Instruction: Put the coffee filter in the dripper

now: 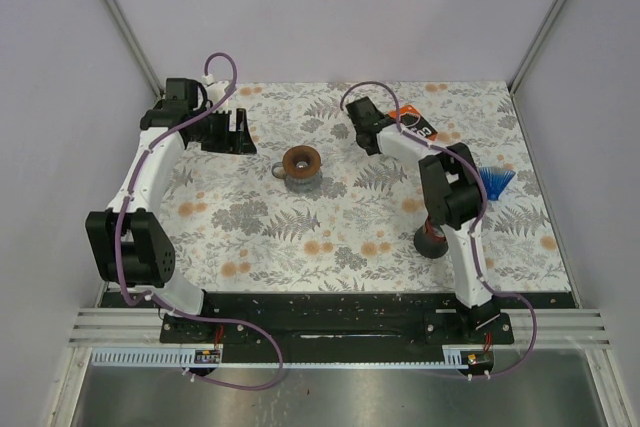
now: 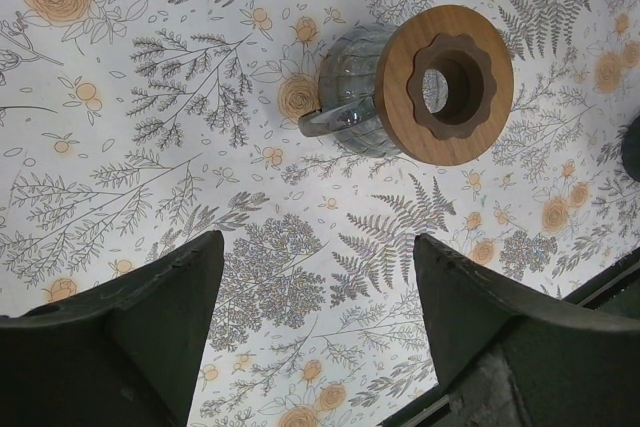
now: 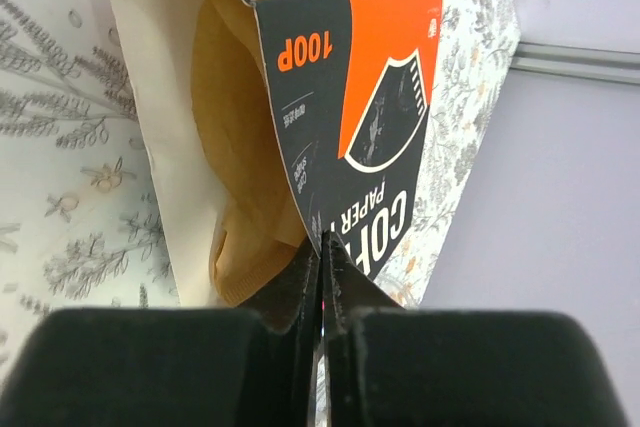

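Observation:
The dripper [image 1: 300,164], a glass body with a handle under a round wooden collar, stands mid-table; it also shows in the left wrist view [image 2: 400,87], upper right. My left gripper [image 1: 236,131] [image 2: 318,242] hangs open and empty above the cloth, to the left of the dripper. The orange-and-black coffee filter box [image 1: 417,125] [image 3: 360,97] lies at the back right, its mouth open with brown filters [image 3: 235,147] inside. My right gripper [image 1: 390,130] [image 3: 322,247] is shut on the box's front panel edge, one finger inside over the filters.
A blue fan-shaped brush [image 1: 496,180] lies at the right edge. A small dark cup [image 1: 431,240] stands beside the right arm. The purple wall [image 3: 560,247] rises just behind the box. The black front rail [image 1: 330,312] runs along the table's near edge.

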`<action>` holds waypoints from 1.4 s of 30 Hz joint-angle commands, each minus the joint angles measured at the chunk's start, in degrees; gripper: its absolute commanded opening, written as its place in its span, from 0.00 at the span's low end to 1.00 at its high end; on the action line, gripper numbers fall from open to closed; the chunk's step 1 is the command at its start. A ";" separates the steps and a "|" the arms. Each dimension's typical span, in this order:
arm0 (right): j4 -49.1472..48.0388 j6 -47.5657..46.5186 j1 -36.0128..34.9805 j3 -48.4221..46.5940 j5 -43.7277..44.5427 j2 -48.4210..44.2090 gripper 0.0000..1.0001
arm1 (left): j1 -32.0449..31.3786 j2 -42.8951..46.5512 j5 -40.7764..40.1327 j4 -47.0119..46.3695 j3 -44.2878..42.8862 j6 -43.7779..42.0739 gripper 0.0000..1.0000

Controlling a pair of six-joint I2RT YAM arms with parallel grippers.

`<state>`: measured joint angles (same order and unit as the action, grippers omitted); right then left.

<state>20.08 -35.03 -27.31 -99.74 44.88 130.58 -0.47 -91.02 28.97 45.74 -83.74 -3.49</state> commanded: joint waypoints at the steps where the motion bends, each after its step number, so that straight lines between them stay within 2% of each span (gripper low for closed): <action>1: 9.09 10.58 0.41 -3.52 -11.19 -11.91 0.00 | 0.38 3.13 1.35 -1.00 -0.54 -1.96 0.80; 6: 14.72 15.68 0.24 -4.84 -25.17 -21.84 0.00 | 0.38 3.66 3.54 1.63 -4.14 -3.54 0.80; 10: 16.83 17.27 -0.11 -4.32 -32.83 -27.48 0.00 | -0.67 4.89 4.08 2.69 -7.65 -4.42 0.79; 13: 17.63 17.97 -1.34 -3.44 -38.88 -30.99 0.00 | -4.52 6.47 1.10 3.57 -10.73 -6.18 0.80; 16: 17.80 18.41 -3.18 -2.30 -44.43 -34.24 0.00 | -9.53 8.05 -2.16 4.01 -13.46 -7.94 0.85; 20: 17.63 18.32 -6.08 -0.63 -50.50 -37.59 0.00 | -13.23 10.07 -2.25 4.01 -17.14 -8.12 0.88; 26: 18.42 19.82 -9.60 -0.54 -54.63 -38.21 0.00 | -19.56 13.24 -4.10 3.92 -17.95 -11.54 0.86; 28: 18.33 18.95 -10.74 0.16 -55.95 -38.47 0.00 | -19.83 13.33 -4.36 4.01 -18.03 -11.63 0.86; 32: 17.45 18.15 -12.33 1.39 -55.96 -38.83 0.00 | -19.92 11.58 -10.07 3.83 -18.03 -9.00 0.85; 42: 16.05 21.40 -13.56 0.07 -57.71 -37.16 0.00 | -23.26 7.88 -12.71 2.96 -15.66 -5.84 0.82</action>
<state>38.81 -15.03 -39.99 -98.24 -10.41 94.76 -23.00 -82.37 19.25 50.96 -99.68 -11.44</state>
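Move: My right hand already pinches the filter box by an edge, low over the table. The dripper it is bound for lies about 23 cm left, 18 cm back and some 4 cm above it, on the glass carafe, whose middle is about level with this hand; the red-rimmed cup is 33 cm back and 7 cm right. From my open left hand, the filters in that box are roughly 42 cm right, 14 cm ahead and 13 cm lower; the dripper is 17 cm right, 3 cm back, 8 cm down. My right hand keeps its pinch on the filter box and hoists it about 20 cm, then swings it left and back, some 20 cm each, to above the dripper, rolling its left side up and turning counter-clockwise. My left hand, fingers still open, rises clear and shifts right, tips its fingers up and turns clockwise, then sinks a little beside the arriving box. ##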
